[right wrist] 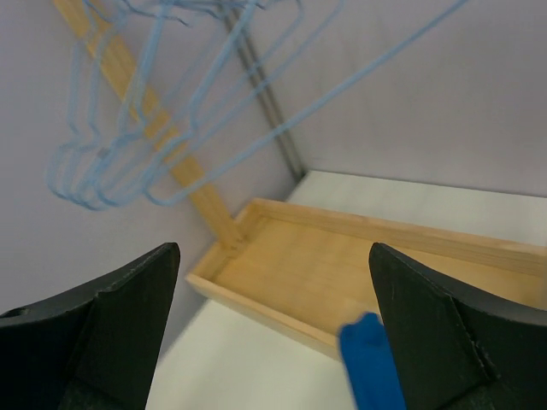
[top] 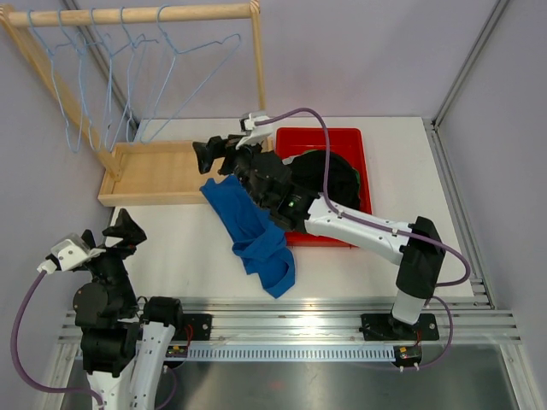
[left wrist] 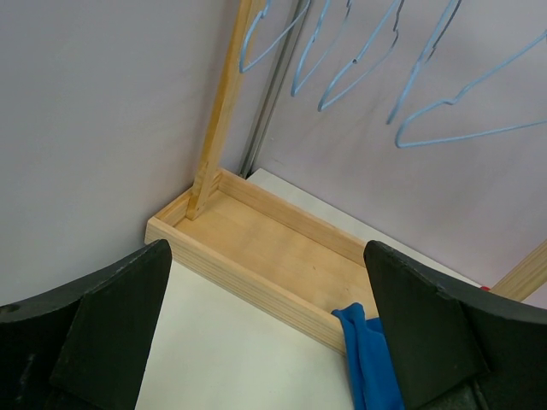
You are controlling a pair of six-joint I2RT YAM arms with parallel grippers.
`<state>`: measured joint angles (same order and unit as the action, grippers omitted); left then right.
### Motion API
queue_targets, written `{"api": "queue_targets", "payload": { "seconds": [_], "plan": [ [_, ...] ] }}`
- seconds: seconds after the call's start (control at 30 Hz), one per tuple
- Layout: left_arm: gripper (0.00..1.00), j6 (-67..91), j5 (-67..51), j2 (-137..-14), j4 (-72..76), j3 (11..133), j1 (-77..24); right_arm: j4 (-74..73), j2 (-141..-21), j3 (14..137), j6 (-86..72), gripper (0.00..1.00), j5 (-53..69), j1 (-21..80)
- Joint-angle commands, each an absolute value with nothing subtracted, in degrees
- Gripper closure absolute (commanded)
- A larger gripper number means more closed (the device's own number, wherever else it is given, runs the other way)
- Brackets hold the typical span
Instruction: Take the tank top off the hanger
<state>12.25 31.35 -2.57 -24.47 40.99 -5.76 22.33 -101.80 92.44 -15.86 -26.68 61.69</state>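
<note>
The blue tank top (top: pixel 253 235) lies crumpled on the white table, free of any hanger, with its upper end resting against the wooden tray's corner. Several light-blue wire hangers (top: pixel 171 77) hang bare on the wooden rail. My right gripper (top: pixel 212 154) hovers high above the top's upper end, open and holding nothing. In the right wrist view the blue cloth (right wrist: pixel 372 367) shows below the open gripper (right wrist: pixel 273 333), by its right finger. My left gripper (top: pixel 111 235) stands open near the front left. Its wrist view shows the tank top (left wrist: pixel 372 359) beside the right finger of the left gripper (left wrist: pixel 269 333).
The rack's wooden tray base (top: pixel 158 171) sits at the back left, under a wooden rail (top: pixel 137 14). A red bin (top: pixel 342 141) holding a black garment (top: pixel 329 171) stands at the back right. The right arm stretches across the bin's front.
</note>
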Motion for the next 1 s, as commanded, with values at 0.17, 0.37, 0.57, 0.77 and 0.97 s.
{"api": "queue_targets", "payload": {
  "seconds": [0.17,0.37,0.57,0.77,0.97],
  "plan": [
    [0.01,11.69,30.5,-2.02,-23.2,41.57,-6.33,6.36,-97.74,85.26,4.49,0.01,-42.8,67.94],
    [0.01,11.51,29.18,-2.99,-23.55,41.75,-6.42,-2.43,-94.92,77.88,-1.13,0.0,-41.05,67.94],
    [0.01,11.34,26.72,-4.83,-23.64,42.36,-6.42,-6.94,-97.02,76.21,-6.67,0.0,-31.31,66.1],
    [0.01,10.81,22.95,-5.36,-23.12,42.28,-6.42,-5.8,-99.58,72.51,-11.16,0.01,-21.56,62.67],
    [0.01,9.14,12.4,-6.06,-21.01,41.75,-6.42,-7.64,-104.76,73.3,-12.21,0.0,-16.09,61.61]
  ]
}}
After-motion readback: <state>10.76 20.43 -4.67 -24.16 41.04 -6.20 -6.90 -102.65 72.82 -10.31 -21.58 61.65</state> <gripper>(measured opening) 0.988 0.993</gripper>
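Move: The blue tank top lies crumpled on the table almost straight below the right hand, about 38 cm down and 1 cm back. From that hand the wooden rack tray is some 20 cm ahead and 20 cm left, the red bin about 15 cm ahead and 20 cm right, both similarly low. From the left hand, the tank top is roughly 16 cm ahead, 30 cm right and 32 cm below. Still open, the right hand sinks some 28 cm towards the tank top, tipping down; the left edges right. ##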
